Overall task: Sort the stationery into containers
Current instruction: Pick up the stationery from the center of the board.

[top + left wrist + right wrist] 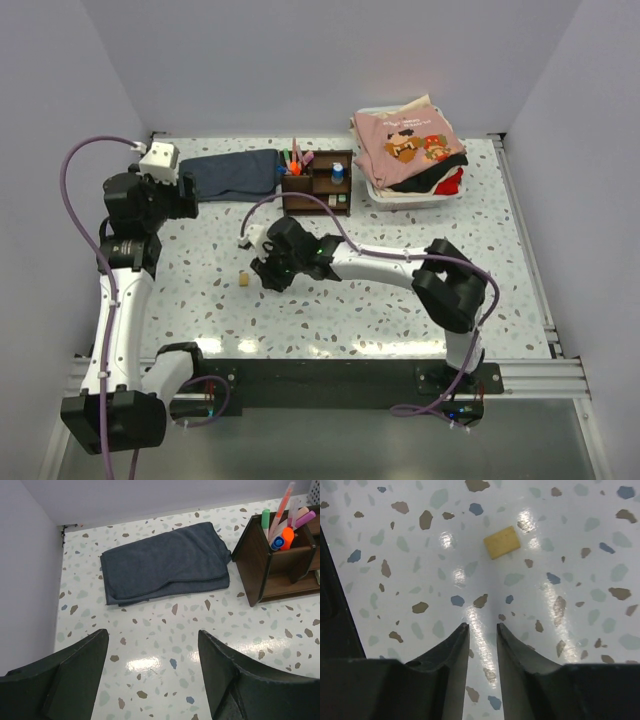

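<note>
A tan eraser (243,281) (502,542) lies alone on the speckled table. My right gripper (262,271) (482,627) hovers just short of it, jaws a narrow gap apart with nothing between them. The dark brown wooden organiser (318,183) (260,567) stands at the back. Coloured pens and an orange-tipped marker (293,160) (281,527) stick up from its tall left compartment. A small blue-capped bottle (337,172) sits in a right one. My left gripper (186,196) (152,647) is raised at the far left, wide open and empty, above bare table near the cloth.
A dark blue folded cloth (235,173) (165,562) lies left of the organiser. A white bin (405,195) holding pink clothes (405,140) stands to the organiser's right. Walls close the table at the back and left.
</note>
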Motion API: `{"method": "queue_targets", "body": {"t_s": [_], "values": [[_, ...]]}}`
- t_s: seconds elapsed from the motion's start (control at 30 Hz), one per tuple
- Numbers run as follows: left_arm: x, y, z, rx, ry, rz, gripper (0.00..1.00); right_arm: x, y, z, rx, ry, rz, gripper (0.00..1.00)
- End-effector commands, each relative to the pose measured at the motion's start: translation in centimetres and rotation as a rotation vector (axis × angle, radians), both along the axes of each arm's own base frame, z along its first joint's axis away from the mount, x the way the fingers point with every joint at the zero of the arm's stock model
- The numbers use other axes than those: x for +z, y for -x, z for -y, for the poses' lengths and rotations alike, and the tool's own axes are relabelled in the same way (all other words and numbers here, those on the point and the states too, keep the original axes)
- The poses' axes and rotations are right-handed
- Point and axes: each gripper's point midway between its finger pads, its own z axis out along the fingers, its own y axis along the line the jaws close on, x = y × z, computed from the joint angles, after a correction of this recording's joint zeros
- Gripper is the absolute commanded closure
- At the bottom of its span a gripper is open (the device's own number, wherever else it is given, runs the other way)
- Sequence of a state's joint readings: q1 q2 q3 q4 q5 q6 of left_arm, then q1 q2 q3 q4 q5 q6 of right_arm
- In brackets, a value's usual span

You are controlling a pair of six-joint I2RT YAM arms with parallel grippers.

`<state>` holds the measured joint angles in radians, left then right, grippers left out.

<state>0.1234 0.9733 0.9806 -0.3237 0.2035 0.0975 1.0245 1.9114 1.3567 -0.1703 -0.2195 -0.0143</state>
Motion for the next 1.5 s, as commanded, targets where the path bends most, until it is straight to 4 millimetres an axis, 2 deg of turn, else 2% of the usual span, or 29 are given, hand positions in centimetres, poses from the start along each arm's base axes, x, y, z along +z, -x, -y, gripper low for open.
{"method": "queue_targets", "body": {"t_s": [0.0,0.03,0.1,0.17,0.23,0.33,0.37,0.43,0.47,0.57,0.73,0.9,1.13,1.33,1.47], "values": [[2.2,0.0,-1.0,0.047,-0.022,0.061,0.23,2.0,-2.5,-2.2,-0.085,-0.085,0.030,0.71],[2.3,-0.1,-1.1,0.048,-0.024,0.068,0.23,1.1,-2.5,-2.5,-0.156,-0.087,-0.033,0.69],[2.4,0.0,-1.2,0.057,-0.027,0.073,0.23,0.9,-3.1,-3.0,-0.235,-0.106,-0.069,0.67],[2.5,0.1,-1.3,0.061,-0.032,0.075,0.23,0.3,-2.6,-3.8,-0.254,-0.128,-0.150,0.80],[2.6,0.3,-1.3,0.064,-0.038,0.075,0.22,0.4,-1.9,-4.9,-0.223,-0.165,-0.191,1.00],[2.6,0.5,-1.5,0.072,-0.055,0.075,0.23,1.0,-1.0,-6.8,-0.155,-0.207,-0.209,1.00],[2.7,0.5,-1.5,0.077,-0.055,0.076,0.22,0.4,-0.5,-7.3,-0.142,-0.201,-0.217,1.00],[2.9,0.4,-1.6,0.082,-0.062,0.085,0.22,0.7,-0.3,-8.1,-0.126,-0.212,-0.219,1.00],[3.0,0.4,-1.8,0.093,-0.063,0.087,0.22,0.1,0.2,-8.5,-0.113,-0.205,-0.226,1.00],[3.1,0.2,-1.9,0.103,-0.061,0.098,0.22,0.8,0.3,-9.8,-0.112,-0.236,-0.211,1.00],[3.0,0.1,-1.9,0.102,-0.055,0.098,0.21,0.2,0.2,-10.8,-0.129,-0.234,-0.199,1.00],[3.0,0.0,-1.7,0.096,-0.052,0.098,0.21,-1.6,0.2,-10.7,-0.168,-0.198,-0.207,1.00],[2.8,0.0,-1.6,0.089,-0.048,0.092,0.21,-4.3,-0.4,-9.2,-0.238,-0.121,-0.192,1.00],[2.5,-0.1,-1.5,0.086,-0.040,0.083,0.21,-4.6,-1.0,-8.3,-0.265,-0.092,-0.156,1.00],[2.2,-0.2,-1.3,0.079,-0.026,0.080,0.21,-4.6,-2.3,-7.1,-0.301,-0.062,-0.095,1.00]]}}
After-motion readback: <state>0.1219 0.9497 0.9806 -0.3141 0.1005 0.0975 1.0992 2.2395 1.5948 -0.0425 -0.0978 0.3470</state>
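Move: The yellow eraser, the last piece of stationery on the board, lies about 8 cm to my right hand's left, 3 cm ahead and 7 cm below. The brown box stands roughly 28 cm ahead and 13 cm to the right, the dark folded cloth some 33 cm ahead and 12 cm to the left. From my left hand, the eraser is about 8 cm back, 9 cm to the right and 26 cm below. I bring my right hand down a little while shutting its fingers from about a third open, then sweep left towards the eraser and sink again, ending some 8 cm farther left and 5 to 6 cm lower. My wrist turns about 15 degrees clockwise, and my shut fingertips come close beside the eraser's near side. ##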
